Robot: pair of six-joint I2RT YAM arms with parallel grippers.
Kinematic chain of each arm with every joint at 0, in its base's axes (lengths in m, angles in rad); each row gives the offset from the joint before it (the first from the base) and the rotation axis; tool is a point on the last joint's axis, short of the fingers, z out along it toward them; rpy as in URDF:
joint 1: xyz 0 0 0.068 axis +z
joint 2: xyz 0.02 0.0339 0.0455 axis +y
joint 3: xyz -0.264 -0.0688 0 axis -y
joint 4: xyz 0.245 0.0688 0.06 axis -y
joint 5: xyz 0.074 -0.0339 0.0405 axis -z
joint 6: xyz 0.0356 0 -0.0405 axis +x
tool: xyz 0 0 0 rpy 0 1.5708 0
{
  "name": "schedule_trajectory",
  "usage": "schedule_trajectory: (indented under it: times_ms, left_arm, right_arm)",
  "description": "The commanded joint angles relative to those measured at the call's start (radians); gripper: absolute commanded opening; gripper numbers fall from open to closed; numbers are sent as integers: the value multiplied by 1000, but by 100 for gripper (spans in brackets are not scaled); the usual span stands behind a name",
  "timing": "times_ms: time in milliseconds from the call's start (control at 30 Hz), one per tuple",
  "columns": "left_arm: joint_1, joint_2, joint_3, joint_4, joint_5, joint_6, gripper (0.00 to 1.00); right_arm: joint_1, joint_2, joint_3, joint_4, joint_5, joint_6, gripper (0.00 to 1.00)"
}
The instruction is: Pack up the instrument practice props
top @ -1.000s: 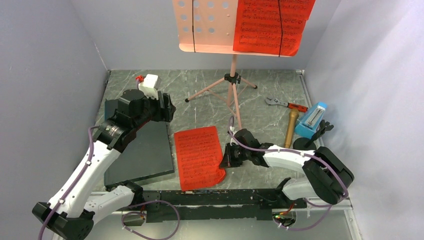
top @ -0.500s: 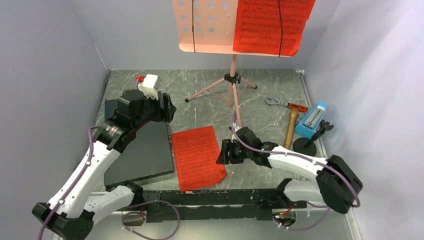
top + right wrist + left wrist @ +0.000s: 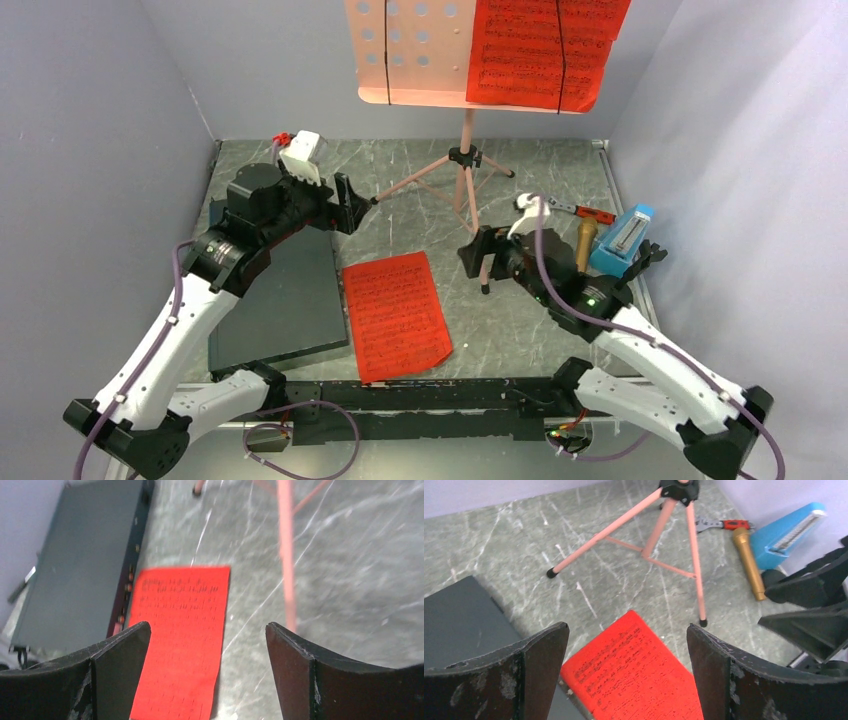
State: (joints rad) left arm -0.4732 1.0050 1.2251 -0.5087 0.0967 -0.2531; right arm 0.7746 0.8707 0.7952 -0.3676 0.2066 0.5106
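The pink music stand (image 3: 420, 60) stands at the back on its tripod (image 3: 664, 530), with a red sheet-music page (image 3: 540, 50) on its perforated desk. Another red page (image 3: 395, 315) lies flat on the table beside the dark slab. My right gripper (image 3: 478, 255) hovers open above and right of that page (image 3: 180, 630), next to a tripod leg (image 3: 286, 545). My left gripper (image 3: 350, 210) is open and raised, looking down on the same page (image 3: 639, 675). The gold microphone (image 3: 582, 255) lies by the blue metronome (image 3: 622, 240) and the black round-base stand (image 3: 610, 288).
A large dark flat slab (image 3: 280, 305) lies at the left under the left arm. A red-handled wrench (image 3: 575, 209) rests at the back right beyond the microphone. Grey walls close in the table at left, back and right.
My right gripper has opened, let go of the flat red page, and risen back toward the tripod. My left gripper has opened wider and shifted slightly toward the stand.
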Motion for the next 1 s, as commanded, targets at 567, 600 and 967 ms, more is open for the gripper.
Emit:
schedule_trajectory:
  times_ms: [567,600,967]
  left_arm:
    - [-120,277,451,272,221,-104,92]
    - [-126,300,479,278,224,-105,91]
    - [-172,537,750,361,209,-112,90]
  right_arm:
    - [-361,49,628,-37,-101,-427,88]
    - [-379,62,655,-42,-125,-433,87]
    - [-476,192,882,-15,-228,-503,84]
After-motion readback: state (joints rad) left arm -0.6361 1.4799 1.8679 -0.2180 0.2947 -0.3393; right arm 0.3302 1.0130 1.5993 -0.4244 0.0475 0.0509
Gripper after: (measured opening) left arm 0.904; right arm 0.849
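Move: From the right hand, the red sheet music still on the stand is about 20 cm ahead, 9 cm to the right and 30 cm above; the stand's bare left panel is at like depth and height, 10 cm left, and the sheet already on the table is 8 cm back, 14 cm left and 21 cm below. From the left hand, the mounted sheet is roughly 15 cm ahead, 32 cm right and 20 cm up. The right hand leaves the sheet on the table behind and climbs fast, some 30 cm, drifting right and a little forward towards the red sheet on the stand while its fingers tip up about 40 degrees. The left hand rises and swings right to the stand's bare panel, tilting up, rolling and turning clockwise; both grippers stay wide open and empty. ##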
